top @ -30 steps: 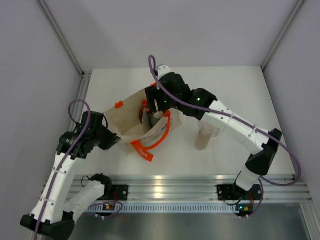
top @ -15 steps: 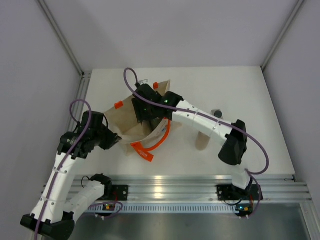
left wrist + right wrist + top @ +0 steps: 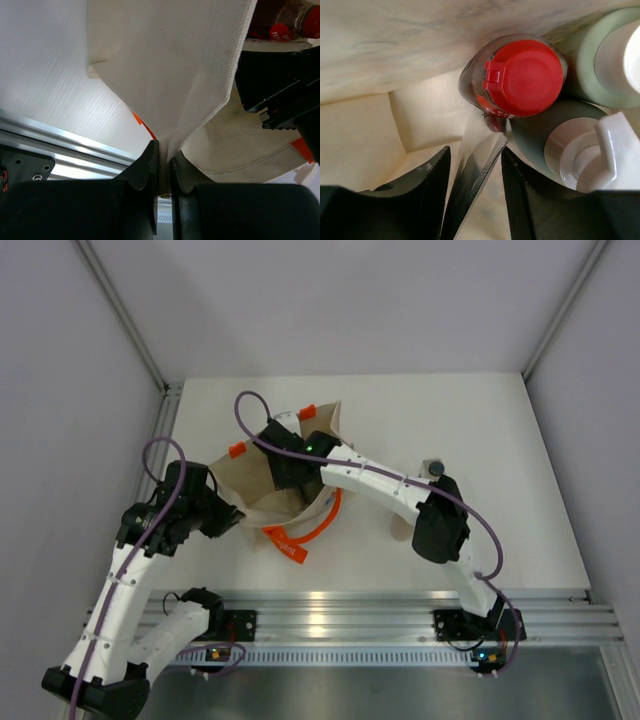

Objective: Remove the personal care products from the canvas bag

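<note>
The beige canvas bag (image 3: pixel 255 478) with orange handles (image 3: pixel 300 530) stands open at the table's left middle. My left gripper (image 3: pixel 163 155) is shut on a fold of its rim (image 3: pixel 190 100). My right gripper (image 3: pixel 475 152) is down inside the bag, open. Its jaws stand either side of the flat tail of a clear tube next to a bottle with a red cap (image 3: pixel 522 77), with a gap on both sides. Beside the tube are a pale green bottle with a white cap (image 3: pixel 610 55) and a grey-green bottle with a white pump top (image 3: pixel 580 150). In the top view the right arm hides the bag's contents.
A small bottle with a dark cap (image 3: pixel 433 467) stands on the table right of the bag. A tan bottle (image 3: pixel 400 528) shows partly under the right arm. An aluminium rail (image 3: pixel 330 605) runs along the near edge, and grey walls close in both sides.
The right arm has swung left and reached down into the bag, and its jaws have narrowed round the tube's tail. The left gripper has kept its hold on the bag rim.
</note>
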Tool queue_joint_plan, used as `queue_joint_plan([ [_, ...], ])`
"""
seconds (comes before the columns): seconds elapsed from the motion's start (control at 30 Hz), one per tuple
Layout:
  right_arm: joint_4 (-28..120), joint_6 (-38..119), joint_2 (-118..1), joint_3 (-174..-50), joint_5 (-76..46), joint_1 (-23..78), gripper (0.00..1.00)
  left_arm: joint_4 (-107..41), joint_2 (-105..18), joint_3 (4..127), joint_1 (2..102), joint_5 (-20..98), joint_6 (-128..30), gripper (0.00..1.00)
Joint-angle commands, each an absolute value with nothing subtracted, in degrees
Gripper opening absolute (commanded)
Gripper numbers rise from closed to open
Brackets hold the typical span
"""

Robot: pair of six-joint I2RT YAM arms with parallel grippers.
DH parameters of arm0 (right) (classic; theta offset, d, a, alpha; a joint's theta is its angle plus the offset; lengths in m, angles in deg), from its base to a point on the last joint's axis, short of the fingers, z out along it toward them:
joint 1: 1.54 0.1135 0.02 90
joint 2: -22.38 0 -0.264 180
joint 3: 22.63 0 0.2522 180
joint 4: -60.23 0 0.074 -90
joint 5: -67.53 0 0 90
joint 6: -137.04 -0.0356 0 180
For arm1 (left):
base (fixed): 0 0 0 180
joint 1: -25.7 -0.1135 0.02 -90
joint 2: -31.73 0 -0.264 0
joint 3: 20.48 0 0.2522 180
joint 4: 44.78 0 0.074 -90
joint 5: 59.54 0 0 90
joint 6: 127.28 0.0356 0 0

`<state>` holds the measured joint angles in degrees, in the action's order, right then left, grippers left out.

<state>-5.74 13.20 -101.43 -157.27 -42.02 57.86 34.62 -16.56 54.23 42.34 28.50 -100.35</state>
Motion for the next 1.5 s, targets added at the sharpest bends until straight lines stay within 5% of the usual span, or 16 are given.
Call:
queue_joint_plan([
  [0.0,-7.15,11.10,-102.25,-159.44,-44.17,58.14,0.40,30.68,-18.19,52.96,42.05,26.94,-99.69,0.00],
  [0.13,-7.15,10.22,-103.48,-159.44,-44.35,58.14,0.33,30.68,-18.54,53.40,41.96,26.94,-99.16,0.00],
  [0.3,-5.22,10.65,-101.91,-159.61,-44.09,58.67,0.01,30.68,-18.10,53.66,42.05,26.86,-98.37,0.00],
  [0.83,1.29,25.68,-88.63,-160.85,-37.50,59.99,0.00,30.68,-18.54,54.54,42.05,26.33,-98.01,0.00],
  [1.47,-6.78,24.81,-69.04,-162.69,-36.08,58.50,0.00,30.76,-18.19,54.37,42.05,25.27,-99.60,0.00],
])
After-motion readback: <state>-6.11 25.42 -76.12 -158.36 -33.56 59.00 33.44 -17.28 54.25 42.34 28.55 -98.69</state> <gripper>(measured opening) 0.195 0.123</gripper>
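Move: The clear pouch stands upright in the canvas bag, right between the right hand's open fingertips, its middle some 6 cm below them. The red-capped bottle is about 5 cm ahead of that hand; the pump bottle is about 4 cm ahead and 4 cm right, and the green white-capped bottle some 8 cm ahead and 6 cm right. From the left hand the pouch is about 11 cm ahead, 13 cm right and 11 cm lower. The clear pouch is pinched near its top as the right fingers close after sinking barely a centimetre, then drawn up out of the bag about 22 cm, coming back some 6 cm and finally a little right, while the wrist turns counter-clockwise, raises its left side and tips up, each some 15 degrees. The left hand keeps its pinch on the bag's rim. ##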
